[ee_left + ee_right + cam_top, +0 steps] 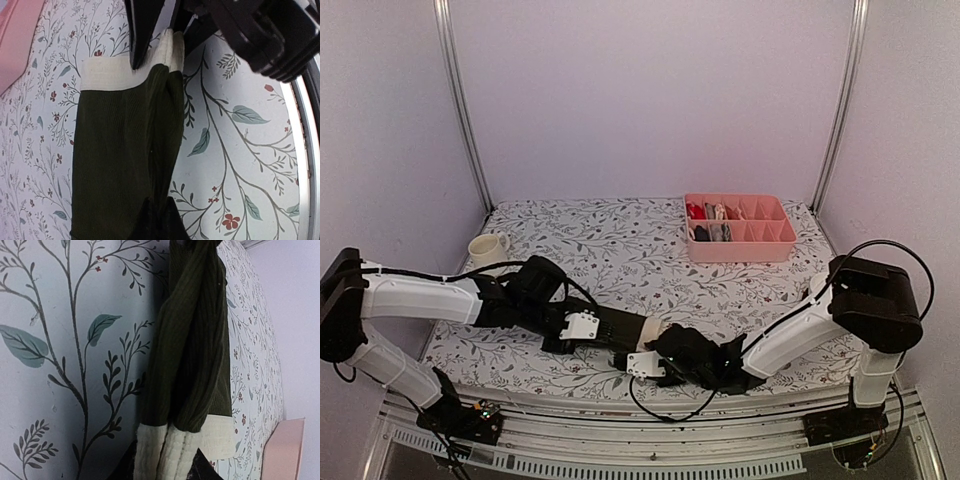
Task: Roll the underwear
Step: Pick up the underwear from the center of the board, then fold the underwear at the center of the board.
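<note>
A dark olive underwear [698, 355] with a whitish waistband lies stretched along the table's near edge, between my two grippers. In the left wrist view the underwear [120, 160] runs up from my left gripper [159, 217], which is shut on its dark end. The waistband [107, 75] at the far end is folded between the dark fingers of my right gripper [172, 37]. In the right wrist view that folded waistband [170, 450] sits between the two fingers of my right gripper [167, 469], which are closing on it.
A pink divided tray [738, 243] at the back right holds several small rolled garments, red, whitish and dark. A cream mug [487, 248] stands at the far left. The floral cloth's front edge and a metal rail [650, 440] lie just below the grippers.
</note>
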{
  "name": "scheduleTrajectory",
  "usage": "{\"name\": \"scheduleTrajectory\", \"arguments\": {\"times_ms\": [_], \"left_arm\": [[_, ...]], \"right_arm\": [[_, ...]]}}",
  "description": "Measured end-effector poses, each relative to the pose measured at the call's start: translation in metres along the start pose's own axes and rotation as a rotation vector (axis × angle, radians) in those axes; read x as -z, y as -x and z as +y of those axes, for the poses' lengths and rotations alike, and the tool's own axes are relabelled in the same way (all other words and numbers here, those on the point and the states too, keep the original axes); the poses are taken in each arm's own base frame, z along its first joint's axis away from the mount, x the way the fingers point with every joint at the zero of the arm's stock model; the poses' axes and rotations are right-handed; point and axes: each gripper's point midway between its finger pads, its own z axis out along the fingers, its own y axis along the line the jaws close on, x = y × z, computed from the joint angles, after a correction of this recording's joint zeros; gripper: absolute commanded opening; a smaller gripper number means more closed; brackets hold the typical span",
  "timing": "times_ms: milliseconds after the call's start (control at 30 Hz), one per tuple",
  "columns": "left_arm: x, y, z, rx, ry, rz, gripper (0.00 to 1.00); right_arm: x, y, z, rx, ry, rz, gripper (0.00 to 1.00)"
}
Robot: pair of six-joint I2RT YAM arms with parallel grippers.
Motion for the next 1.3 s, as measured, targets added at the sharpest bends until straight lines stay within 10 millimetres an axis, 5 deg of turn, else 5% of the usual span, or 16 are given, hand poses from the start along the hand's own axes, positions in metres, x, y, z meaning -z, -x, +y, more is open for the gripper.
{"name": "scheduleTrajectory", "arguments": {"times_ms": [200, 767, 1300], "left_arm": [[0.006, 0.002, -0.002, -0.015, -0.006, -0.009, 0.00], [0.013, -0.006, -0.016, -0.069, -0.069, 0.032, 0.03], [0.007, 0.005, 0.013, -0.086, -0.020, 0.042, 0.04]], "right_arm": [[-0.002, -0.002, 0.003, -0.088, 0.112, 0.006, 0.04], [0.012, 0.024, 0.001, -0.459, 0.515, 0.012, 0.04], [0.013, 0.003, 0.019, -0.653, 0.744, 0.091, 0.03]]}}
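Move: The underwear's white band is the right hand's mark: its bunched near edge is already between the open fingers, and its middle lies about 3 cm ahead, straight on sideways and 1 cm lower. From the left hand, which already grips the underwear, the band's middle is some 11 cm right, 3 cm ahead and 4 cm down. The mug stands roughly 21 cm left and 19 cm ahead of the left hand; the pink box is about 18 cm right and 26 cm ahead of the right. The underwear's bunched band edge is pinched as the right fingers close the rest of the way; that hand then lifts and draws back about 2 cm each and sinks again, tipping over some 55 degrees until its fingers point down. The left hand keeps its hold, easing back and left about 1.5 cm, then forward again about 2.5 cm and slightly up. ##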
